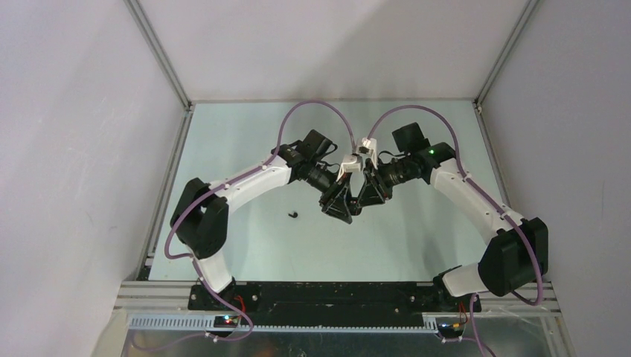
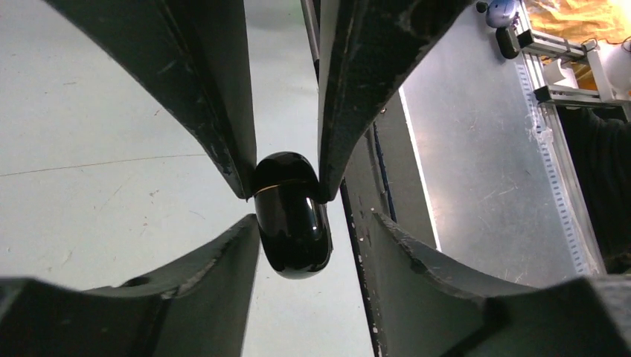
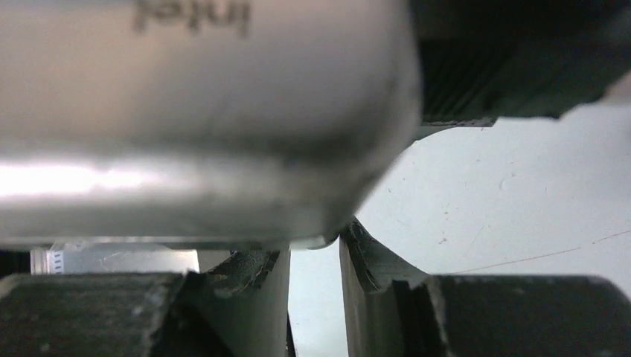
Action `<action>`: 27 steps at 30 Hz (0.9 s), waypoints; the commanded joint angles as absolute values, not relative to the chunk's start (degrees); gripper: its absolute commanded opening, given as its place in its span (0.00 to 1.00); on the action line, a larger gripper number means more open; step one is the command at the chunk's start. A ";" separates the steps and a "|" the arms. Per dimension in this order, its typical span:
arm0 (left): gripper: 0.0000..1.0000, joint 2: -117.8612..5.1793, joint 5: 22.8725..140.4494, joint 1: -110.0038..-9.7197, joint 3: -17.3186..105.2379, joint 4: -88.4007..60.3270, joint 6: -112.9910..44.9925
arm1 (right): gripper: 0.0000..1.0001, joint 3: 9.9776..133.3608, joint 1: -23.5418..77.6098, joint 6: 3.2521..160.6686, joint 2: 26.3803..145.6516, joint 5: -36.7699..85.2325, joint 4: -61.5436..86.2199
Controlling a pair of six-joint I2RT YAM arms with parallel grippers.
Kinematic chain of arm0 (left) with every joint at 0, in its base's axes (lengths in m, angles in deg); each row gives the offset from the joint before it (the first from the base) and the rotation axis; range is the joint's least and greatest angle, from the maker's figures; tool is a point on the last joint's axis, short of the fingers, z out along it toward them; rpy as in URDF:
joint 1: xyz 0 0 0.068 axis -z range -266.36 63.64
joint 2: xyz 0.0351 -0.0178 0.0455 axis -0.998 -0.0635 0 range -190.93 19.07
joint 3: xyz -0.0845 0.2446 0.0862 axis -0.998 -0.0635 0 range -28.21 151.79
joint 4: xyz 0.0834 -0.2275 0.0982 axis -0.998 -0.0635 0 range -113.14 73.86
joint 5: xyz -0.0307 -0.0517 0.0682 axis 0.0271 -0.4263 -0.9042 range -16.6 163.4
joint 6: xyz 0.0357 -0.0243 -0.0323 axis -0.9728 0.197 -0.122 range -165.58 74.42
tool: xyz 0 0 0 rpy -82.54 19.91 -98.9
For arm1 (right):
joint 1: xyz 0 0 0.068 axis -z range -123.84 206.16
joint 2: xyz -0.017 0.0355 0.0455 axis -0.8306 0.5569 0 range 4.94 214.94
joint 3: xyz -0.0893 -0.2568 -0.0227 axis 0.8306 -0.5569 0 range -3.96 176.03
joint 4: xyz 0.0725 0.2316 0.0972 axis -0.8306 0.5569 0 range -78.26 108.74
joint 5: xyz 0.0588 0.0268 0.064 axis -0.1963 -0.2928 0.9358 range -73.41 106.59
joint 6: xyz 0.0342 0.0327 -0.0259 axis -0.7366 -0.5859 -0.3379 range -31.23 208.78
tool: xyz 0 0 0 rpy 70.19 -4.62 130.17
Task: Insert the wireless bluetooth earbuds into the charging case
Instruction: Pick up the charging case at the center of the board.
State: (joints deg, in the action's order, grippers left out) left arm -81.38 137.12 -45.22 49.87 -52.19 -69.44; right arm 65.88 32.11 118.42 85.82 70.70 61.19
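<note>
The charging case (image 2: 292, 227), a glossy black rounded shell with a thin pale seam, hangs above the table. My right gripper (image 2: 286, 186) is shut on its upper end, seen as the two dark fingers coming from above in the left wrist view. My left gripper (image 2: 312, 222) stands open around the case's lower part; its left finger (image 2: 193, 275) is close to the case and its right finger (image 2: 446, 282) is clearly apart. From above, both grippers (image 1: 342, 210) (image 1: 362, 204) meet at mid-table. One tiny black earbud (image 1: 292, 215) lies on the table left of them.
The left wrist's silver camera housing (image 3: 186, 111) fills most of the right wrist view and hides the case there. The pale green table (image 1: 245, 245) is walled by white panels. An aluminium rail (image 2: 551, 74) and the black base bar (image 1: 335, 294) run along the near edge.
</note>
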 commanded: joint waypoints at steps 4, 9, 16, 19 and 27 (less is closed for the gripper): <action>0.48 -80.26 139.21 -44.70 50.26 -53.27 -71.17 | 0.14 66.01 31.18 119.45 86.11 71.89 61.41; 0.24 -81.44 140.11 -44.43 51.71 -56.40 -73.71 | 0.17 66.04 31.20 118.96 85.91 71.92 61.00; 0.18 -81.22 140.66 -44.36 51.67 -54.98 -71.70 | 0.36 66.00 31.35 117.82 85.44 72.38 60.04; 0.17 -80.66 140.56 -44.35 50.94 -52.10 -69.65 | 0.57 66.02 32.59 116.97 84.72 74.67 59.37; 0.16 -75.34 136.92 -44.64 50.03 -45.85 -64.61 | 0.70 66.00 38.65 111.60 82.22 79.26 54.55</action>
State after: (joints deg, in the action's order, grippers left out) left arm -80.92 137.82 -44.80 49.79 -50.29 -67.42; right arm 65.77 36.81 115.06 85.07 75.96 59.34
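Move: The black charging case is already between the open left fingers, within about 1 cm of their midpoint. The closed right fingers still hold it by its lid end, and its middle is about 1 cm to the left of the right hand point and 1 cm below it. From the left hand, one black earbud lies on the table about 15 cm to the left, 4 cm farther out and 17 cm below; the other lies about 16 cm ahead, also 17 cm below. Keep the left gripper in place around the black charging case and close its fingers until they pinch the sides. Hold the right hand nearly still until that grip is made, then open its fingers wide to let go of the lid end, and draw it clear about 2 cm forward and up, with a little travel to its right. ##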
